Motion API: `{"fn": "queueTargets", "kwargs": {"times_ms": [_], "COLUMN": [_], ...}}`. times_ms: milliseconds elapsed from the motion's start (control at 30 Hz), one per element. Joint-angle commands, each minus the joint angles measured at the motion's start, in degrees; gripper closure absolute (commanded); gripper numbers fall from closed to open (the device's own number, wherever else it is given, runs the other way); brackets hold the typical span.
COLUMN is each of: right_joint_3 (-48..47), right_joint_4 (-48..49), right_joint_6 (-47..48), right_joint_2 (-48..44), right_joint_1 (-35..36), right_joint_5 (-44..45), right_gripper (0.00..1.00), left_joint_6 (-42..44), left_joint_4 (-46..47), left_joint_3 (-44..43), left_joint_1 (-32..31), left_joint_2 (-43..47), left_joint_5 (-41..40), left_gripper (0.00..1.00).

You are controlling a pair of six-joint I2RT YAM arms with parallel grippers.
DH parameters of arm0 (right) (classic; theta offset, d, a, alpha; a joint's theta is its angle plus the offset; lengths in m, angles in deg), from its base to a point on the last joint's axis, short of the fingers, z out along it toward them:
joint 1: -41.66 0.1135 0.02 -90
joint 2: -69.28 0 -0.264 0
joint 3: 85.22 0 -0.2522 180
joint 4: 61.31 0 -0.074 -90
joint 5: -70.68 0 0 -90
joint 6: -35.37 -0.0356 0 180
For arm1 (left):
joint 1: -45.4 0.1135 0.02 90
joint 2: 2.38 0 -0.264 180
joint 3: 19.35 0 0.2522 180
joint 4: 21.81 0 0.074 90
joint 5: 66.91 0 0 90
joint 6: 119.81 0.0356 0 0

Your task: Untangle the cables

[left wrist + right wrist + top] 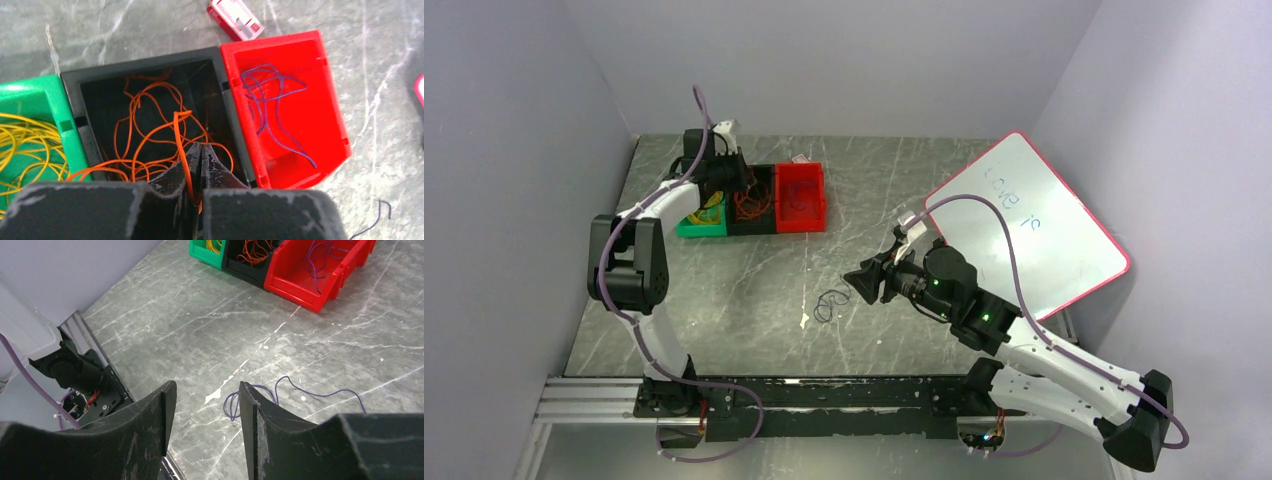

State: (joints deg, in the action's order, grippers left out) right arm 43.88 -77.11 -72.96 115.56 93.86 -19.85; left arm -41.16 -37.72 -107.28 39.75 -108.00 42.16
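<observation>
My left gripper point(209, 146) hangs over the black bin point(140, 65), shut on an orange cable point(177, 130) that runs down between its fingers; more orange cables lie loose in that bin. Yellow cables point(25, 135) fill the green bin point(30, 95), and a purple cable point(265, 95) lies in the red bin point(300, 45). On the table, a loose purple cable point(226, 405) lies just beyond my right gripper point(206, 387), which hovers open with nothing between its fingers. From above, that cable point(829, 303) sits left of the right gripper point(864, 283), and the left gripper point(724, 170) is over the bins.
The three bins stand side by side at the back left of the marble table. A small red and white box point(235, 17) lies behind them. A red-framed whiteboard point(1024, 225) leans at the right. The metal rail point(824, 395) with the arm bases runs along the near edge.
</observation>
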Motion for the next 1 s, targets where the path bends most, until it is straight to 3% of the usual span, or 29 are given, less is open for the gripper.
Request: {"fn": "queueTargets", "kwargs": {"times_ms": [0, 467, 967], "right_joint_3": [0.78, 1.02, 0.59], "right_joint_4": [0.25, -0.06, 0.28], "right_joint_6": [-0.56, -0.73, -1.11], "right_joint_2": [-0.49, -0.78, 0.34], "right_joint_1": [0.21, 0.25, 0.19], "right_joint_5": [-0.30, -0.43, -1.12], "right_gripper": [0.47, 0.47, 0.47], "left_joint_6": [0.72, 3.46, 3.84], "left_joint_4": [-1.46, -7.84, -11.86], "left_joint_3": [-2.13, -7.61, -10.48], "left_joint_1": [-1.02, -4.61, -5.16], "left_joint_2": [-1.26, -6.90, -0.99], "left_joint_5": [-2.32, -8.28, -12.29], "left_gripper": [0.93, 0.90, 0.58]}}
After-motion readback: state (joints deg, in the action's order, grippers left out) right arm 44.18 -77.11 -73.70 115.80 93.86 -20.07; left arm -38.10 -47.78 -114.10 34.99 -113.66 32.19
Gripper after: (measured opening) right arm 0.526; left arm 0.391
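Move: Right below the left hand lies the middle of the black tray with the orange cable piled in it, about 9 cm down and 1 cm farther out; the closed fingers still pinch a strand of that cable. The green tray sits some 11 cm to the hand's left and the red tray about 12 cm to its right, both roughly 1 cm farther out. From the idle right hand the black tray is around 31 cm ahead, 24 cm left and 21 cm below. Sinking about 4 cm into the black tray with the orange strand still pinched, the left hand also edges 1 to 2 cm right, towards the red tray. It rolls its left side up some 10 degrees and tips slightly further down, then in the later half opens its fingers to a bit under half, letting the strand go, and begins to ease up by about 1 cm. ##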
